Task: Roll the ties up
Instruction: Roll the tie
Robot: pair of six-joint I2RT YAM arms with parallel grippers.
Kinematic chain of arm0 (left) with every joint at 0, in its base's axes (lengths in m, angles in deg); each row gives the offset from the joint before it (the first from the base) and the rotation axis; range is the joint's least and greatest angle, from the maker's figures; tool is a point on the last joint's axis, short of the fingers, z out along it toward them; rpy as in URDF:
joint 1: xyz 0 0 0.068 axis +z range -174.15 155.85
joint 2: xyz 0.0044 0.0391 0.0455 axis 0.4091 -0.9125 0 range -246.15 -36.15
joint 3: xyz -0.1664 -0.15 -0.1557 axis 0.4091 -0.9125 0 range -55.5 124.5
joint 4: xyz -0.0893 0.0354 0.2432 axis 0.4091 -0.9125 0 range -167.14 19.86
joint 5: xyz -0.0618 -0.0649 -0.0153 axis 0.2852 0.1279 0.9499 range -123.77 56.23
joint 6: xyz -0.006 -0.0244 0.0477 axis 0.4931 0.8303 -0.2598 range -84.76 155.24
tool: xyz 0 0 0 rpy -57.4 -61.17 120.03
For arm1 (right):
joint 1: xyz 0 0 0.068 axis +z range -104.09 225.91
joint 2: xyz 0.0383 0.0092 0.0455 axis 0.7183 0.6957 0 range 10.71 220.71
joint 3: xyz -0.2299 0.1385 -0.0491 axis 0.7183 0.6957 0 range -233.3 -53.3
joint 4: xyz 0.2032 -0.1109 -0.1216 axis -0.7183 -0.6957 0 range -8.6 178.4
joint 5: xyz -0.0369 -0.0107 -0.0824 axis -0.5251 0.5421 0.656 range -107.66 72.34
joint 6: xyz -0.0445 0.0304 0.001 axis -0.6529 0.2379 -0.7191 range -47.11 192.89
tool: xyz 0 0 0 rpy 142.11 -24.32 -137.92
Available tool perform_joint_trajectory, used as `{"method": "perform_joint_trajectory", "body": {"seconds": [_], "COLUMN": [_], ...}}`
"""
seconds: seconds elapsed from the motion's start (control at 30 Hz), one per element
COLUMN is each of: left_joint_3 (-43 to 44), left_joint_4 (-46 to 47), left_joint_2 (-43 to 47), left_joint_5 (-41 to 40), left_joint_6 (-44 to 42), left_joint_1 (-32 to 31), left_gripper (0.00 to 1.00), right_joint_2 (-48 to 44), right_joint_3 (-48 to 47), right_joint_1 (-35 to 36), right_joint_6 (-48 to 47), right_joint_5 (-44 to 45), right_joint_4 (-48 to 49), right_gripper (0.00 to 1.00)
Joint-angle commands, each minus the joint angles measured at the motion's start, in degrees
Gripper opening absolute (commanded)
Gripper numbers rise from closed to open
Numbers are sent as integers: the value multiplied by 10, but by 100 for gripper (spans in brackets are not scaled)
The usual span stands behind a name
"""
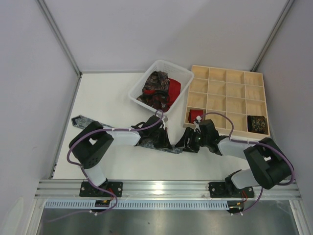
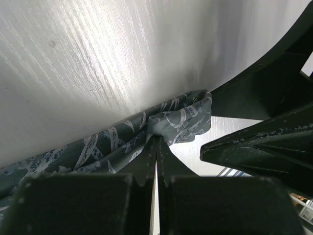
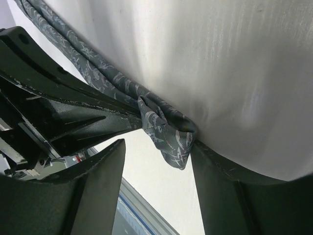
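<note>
A grey patterned tie (image 1: 80, 121) lies across the table from the far left to the middle. Its near end is folded into a small loop (image 2: 181, 120). My left gripper (image 2: 156, 139) (image 1: 164, 143) is shut on that fold. My right gripper (image 3: 157, 144) (image 1: 186, 144) faces it from the right, open, with the folded end (image 3: 168, 132) hanging between its fingers and touching the right finger (image 3: 215, 176). More ties, dark paisley and red (image 1: 159, 88), lie heaped in the basket.
The white plastic basket (image 1: 144, 78) stands behind the grippers. The wooden grid tray (image 1: 227, 81) is at the back right, holding a red roll (image 1: 196, 116) and a dark roll (image 1: 257, 122). The two grippers are nearly touching.
</note>
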Motion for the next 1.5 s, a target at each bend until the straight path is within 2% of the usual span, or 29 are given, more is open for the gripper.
{"method": "perform_joint_trajectory", "body": {"seconds": [0.0, 0.37, 0.5, 0.67, 1.07, 1.3, 1.47], "left_joint_3": [-27, -28, -28, -24, -26, -17, -12], "left_joint_4": [-49, -47, -46, -47, -48, -72, -57], "left_joint_2": [-18, -21, -21, -21, 5, 55, 60], "left_joint_5": [-35, -29, -29, -25, -17, -34, -4], "left_joint_6": [-15, -20, -21, -25, -24, -29, -20], "left_joint_1": [4, 8, 8, 8, 7, 7, 4], "left_gripper": [1, 1, 1, 1, 1, 3, 2], "right_joint_2": [17, 38, 43, 28, 16, -2, -22], "right_joint_3": [19, 21, 16, -8, -58, -108, -124], "right_joint_1": [1, 12, 25, 34, 39, 55, 75], "right_joint_6": [6, 12, 20, 16, -5, -30, -22], "right_joint_5": [6, 15, 18, 34, 79, 131, 164], "right_joint_4": [7, 21, 28, -14, -128, -266, -321], "right_gripper": [61, 50, 42, 34, 0, 0, 0]}}
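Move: The rolled end of the tie sits almost between the open fingers of my right hand, about 1 cm back, 1 cm left and 2 cm below. From my shut left hand, the same end lies some 4 cm right, 1 cm back and 1 cm down. The red tie roll in the wooden box is roughly 15 cm ahead and 7 cm right of my right hand; the basket's middle is about 30 cm ahead and 10 cm left. I ease my right hand down about 1.5 cm and a little back and close its fingers, pinching the tie's rolled end. Keeping that pinch, I draw right about 2 cm and back, rising slightly and tipping my fingers some 15 degrees steeper. My shut left hand holds its place on the tie beside the roll, then shifts about 2 cm left and 1 cm back along the strip. ##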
